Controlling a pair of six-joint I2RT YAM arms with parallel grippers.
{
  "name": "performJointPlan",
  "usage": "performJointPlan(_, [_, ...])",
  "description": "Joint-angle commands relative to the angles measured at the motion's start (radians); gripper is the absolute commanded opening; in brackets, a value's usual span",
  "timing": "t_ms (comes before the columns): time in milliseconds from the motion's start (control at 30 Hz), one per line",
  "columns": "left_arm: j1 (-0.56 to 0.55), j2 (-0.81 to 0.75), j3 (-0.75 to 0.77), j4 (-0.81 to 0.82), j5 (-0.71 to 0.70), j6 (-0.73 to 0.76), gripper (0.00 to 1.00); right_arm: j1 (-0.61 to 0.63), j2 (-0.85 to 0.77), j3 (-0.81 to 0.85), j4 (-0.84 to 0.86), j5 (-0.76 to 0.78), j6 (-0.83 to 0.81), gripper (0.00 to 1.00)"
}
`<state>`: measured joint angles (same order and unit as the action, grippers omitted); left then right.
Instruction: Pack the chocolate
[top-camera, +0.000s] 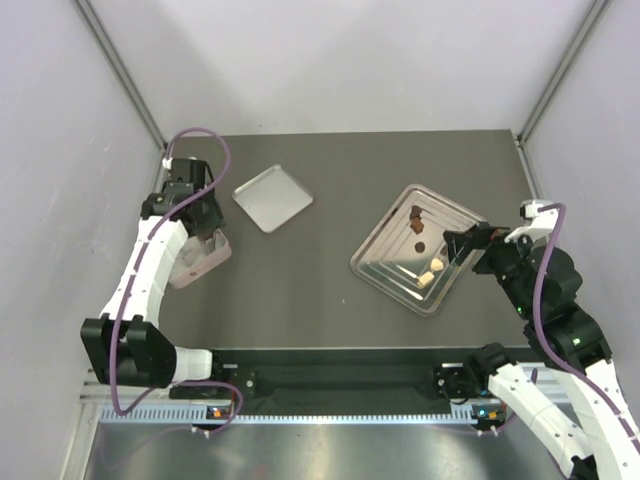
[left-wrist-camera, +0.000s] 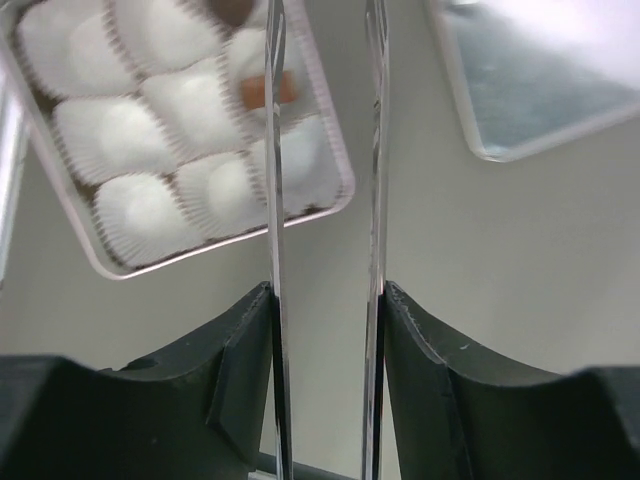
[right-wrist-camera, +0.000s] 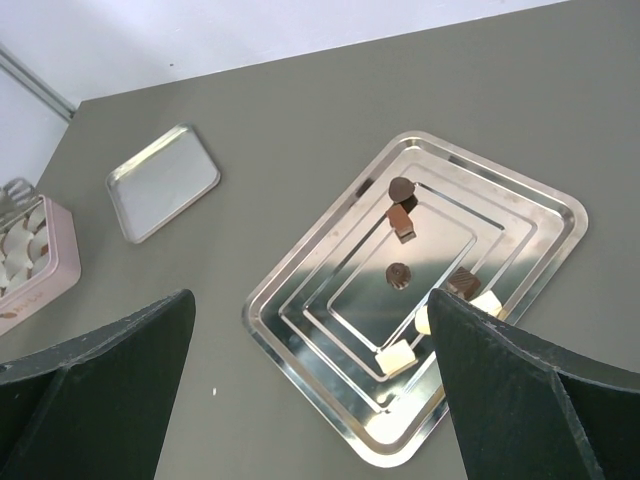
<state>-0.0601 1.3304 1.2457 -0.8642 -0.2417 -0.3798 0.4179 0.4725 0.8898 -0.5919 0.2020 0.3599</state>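
The chocolate lies on a stepped silver tray (top-camera: 380, 262) right of centre: dark pieces (right-wrist-camera: 402, 222) toward the far side and cream-white ones (right-wrist-camera: 396, 356) near the front corner. My right gripper (right-wrist-camera: 310, 300) hangs open above the tray's near right side, holding nothing; it also shows in the top view (top-camera: 455, 243). At the left, a pink box (top-camera: 195, 268) holds white paper cups (left-wrist-camera: 110, 130), two with brown pieces (left-wrist-camera: 268, 90) in them. My left gripper (left-wrist-camera: 322, 60) is over the box's right edge, and its thin metal blades stand apart with nothing between them.
A small flat silver lid (top-camera: 272, 197) lies at the back, between the box and the tray. Grey walls and metal frame posts close in the table on three sides. Both arm bases sit along the near edge.
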Motion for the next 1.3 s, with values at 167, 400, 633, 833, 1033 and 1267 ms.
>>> performJointPlan(167, [-0.249, -0.008, 0.169, -0.004, 0.115, 0.045, 0.49, 0.013, 0.023, 0.014, 0.04, 0.002, -0.002, 1.0])
performJointPlan(400, [-0.523, 0.075, 0.15, 0.138, 0.143, 0.016, 0.49, 0.015, 0.021, 0.026, 0.032, 0.014, -0.006, 1.0])
performJointPlan(633, [-0.75, 0.246, 0.175, 0.272, 0.166, 0.009, 0.49, 0.015, 0.021, 0.034, 0.017, 0.03, -0.007, 1.0])
performJointPlan(833, [-0.905, 0.387, 0.233, 0.294, 0.199, 0.058, 0.52, 0.015, 0.021, 0.041, 0.01, 0.039, -0.012, 1.0])
performJointPlan(1033, [-1.014, 0.458, 0.262, 0.34, 0.205, 0.071, 0.53, 0.015, 0.012, 0.046, 0.004, 0.06, -0.022, 0.99])
performJointPlan(1267, [-1.044, 0.495, 0.288, 0.379, 0.226, 0.065, 0.54, 0.015, 0.008, 0.043, 0.003, 0.065, -0.027, 1.0])
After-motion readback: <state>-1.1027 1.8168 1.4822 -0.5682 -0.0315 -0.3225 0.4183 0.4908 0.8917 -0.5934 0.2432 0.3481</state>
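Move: My left hand holds the tongs just above the packing box, whose middle is about 5 cm ahead, 4 cm left and 15 cm below. The square white chocolate on the metal tray lies roughly 52 cm to my left hand's right, 6 cm back and 17 cm down. The round white one is 4 cm beyond it and 3 cm farther right; the round brown one is 9 cm beyond it. From my right hand, the square white chocolate is some 5 cm ahead, 4 cm left and 30 cm below. Keeping the tongs in my left hand's grip with their arms apart, I lift clear of the box by about 5 cm and sweep right, roughly 42 cm in all. On the way I draw back some 12 cm and sink below my starting height, while my wrist swings about 70 degrees clockwise so the tong tips point across the metal tray towards the white chocolates. ##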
